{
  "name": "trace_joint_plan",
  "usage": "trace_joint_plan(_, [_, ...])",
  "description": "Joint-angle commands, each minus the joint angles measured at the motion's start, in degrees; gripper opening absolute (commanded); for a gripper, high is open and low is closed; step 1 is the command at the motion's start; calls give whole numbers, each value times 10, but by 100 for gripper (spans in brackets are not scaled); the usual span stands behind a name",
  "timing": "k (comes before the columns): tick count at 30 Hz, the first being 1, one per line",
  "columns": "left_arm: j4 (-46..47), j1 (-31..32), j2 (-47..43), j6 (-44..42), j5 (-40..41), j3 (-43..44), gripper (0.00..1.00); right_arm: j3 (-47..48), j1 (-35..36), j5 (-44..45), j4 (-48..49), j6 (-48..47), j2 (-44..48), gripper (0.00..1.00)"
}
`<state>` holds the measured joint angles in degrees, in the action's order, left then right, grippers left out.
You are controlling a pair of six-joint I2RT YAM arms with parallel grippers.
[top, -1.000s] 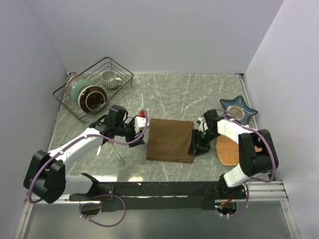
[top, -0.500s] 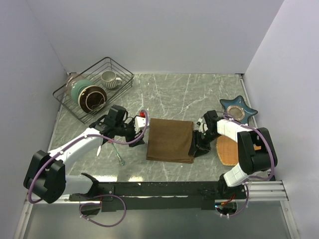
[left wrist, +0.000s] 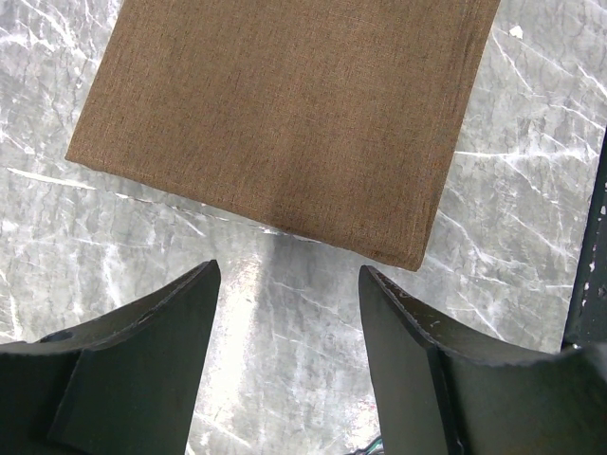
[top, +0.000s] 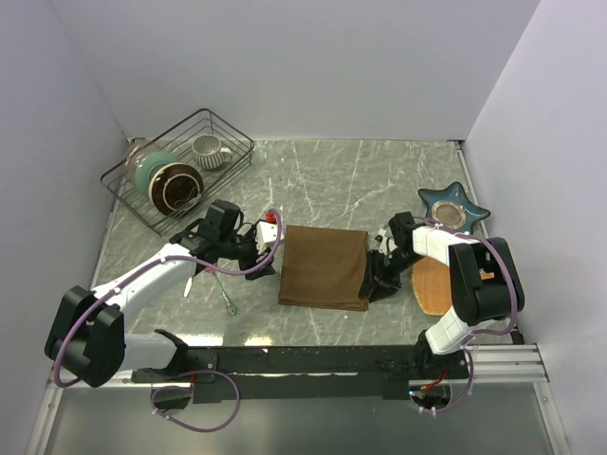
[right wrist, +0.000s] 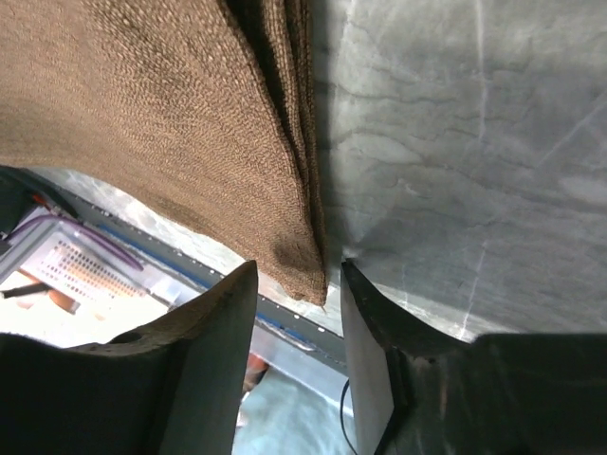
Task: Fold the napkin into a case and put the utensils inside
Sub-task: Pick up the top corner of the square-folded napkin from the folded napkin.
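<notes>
The dark-brown napkin point(top: 324, 265) lies folded into a flat rectangle mid-table, also seen in the left wrist view point(left wrist: 285, 104). My left gripper point(top: 275, 254) hovers open just off its left edge, with only bare marble between its fingers point(left wrist: 289, 275). My right gripper point(top: 370, 282) sits low at the napkin's near right corner. In the right wrist view that layered corner point(right wrist: 302, 270) hangs between the fingers with a gap on one side, so the gripper point(right wrist: 299, 270) is open around it. The utensils point(top: 225, 296) lie on the table under my left arm.
A black wire basket point(top: 180, 171) holding bowls and a mug stands at the back left. At the right, a blue star-shaped dish point(top: 453, 210) sits behind an orange-tan mat point(top: 432, 284), which lies under my right arm. The front rail point(top: 313, 358) runs along the near edge.
My right gripper has edged slightly toward the napkin's near right corner, and its jaws have narrowed a touch. The left arm and the napkin have not moved.
</notes>
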<state>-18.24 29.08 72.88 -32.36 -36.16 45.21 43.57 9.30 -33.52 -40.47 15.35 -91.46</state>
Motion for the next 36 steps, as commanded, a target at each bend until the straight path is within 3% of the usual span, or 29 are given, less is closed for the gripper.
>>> trace_joint_plan(1, [19, 3, -9, -7, -21, 2, 66, -2, -4, -8, -12, -5, 5, 42])
trace_joint_plan(15, [20, 3, -9, -8, -23, 0, 67, 10, -4, -27, -46, -12, 59, 24])
trace_joint_plan(19, [17, 2, -6, -11, -22, 2, 67, 22, -4, -34, -47, -16, 52, 11])
trace_joint_plan(26, [15, 2, -1, -12, -23, 8, 67, 55, -2, -49, -62, -27, 34, 6])
trace_joint_plan(28, [16, 1, 1, -3, -22, 9, 67, 72, 0, -85, -59, -25, 29, 1])
trace_joint_plan(36, [27, -62, 16, 104, -63, 44, 68, 175, 62, -154, 38, 39, 6, 0])
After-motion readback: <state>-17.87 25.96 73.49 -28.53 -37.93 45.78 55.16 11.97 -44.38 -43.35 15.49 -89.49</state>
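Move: The square-folded napkin's near right corner already lies between the right hand's half-open fingertips, barely 1 cm below and about 1 cm back. The middle of the napkin is some 9 cm ahead and 9 cm to the left of this hand, and the woven mat's middle about 18 cm right and 5 cm ahead, both roughly a centimetre below. From the left hand that corner lies about 21 cm right, 7 cm back and 10 cm down. The napkin's top corner gets pinched between the right fingertips, which close fully from half open while the hand creeps up about 2 cm. The right hand then speeds up and lifts the corner, about 7 cm in all, swinging forward and left some 4 cm each over the napkin towards its middle, the wrist tilting about 15 degrees so the fingertips swing up to the left. ##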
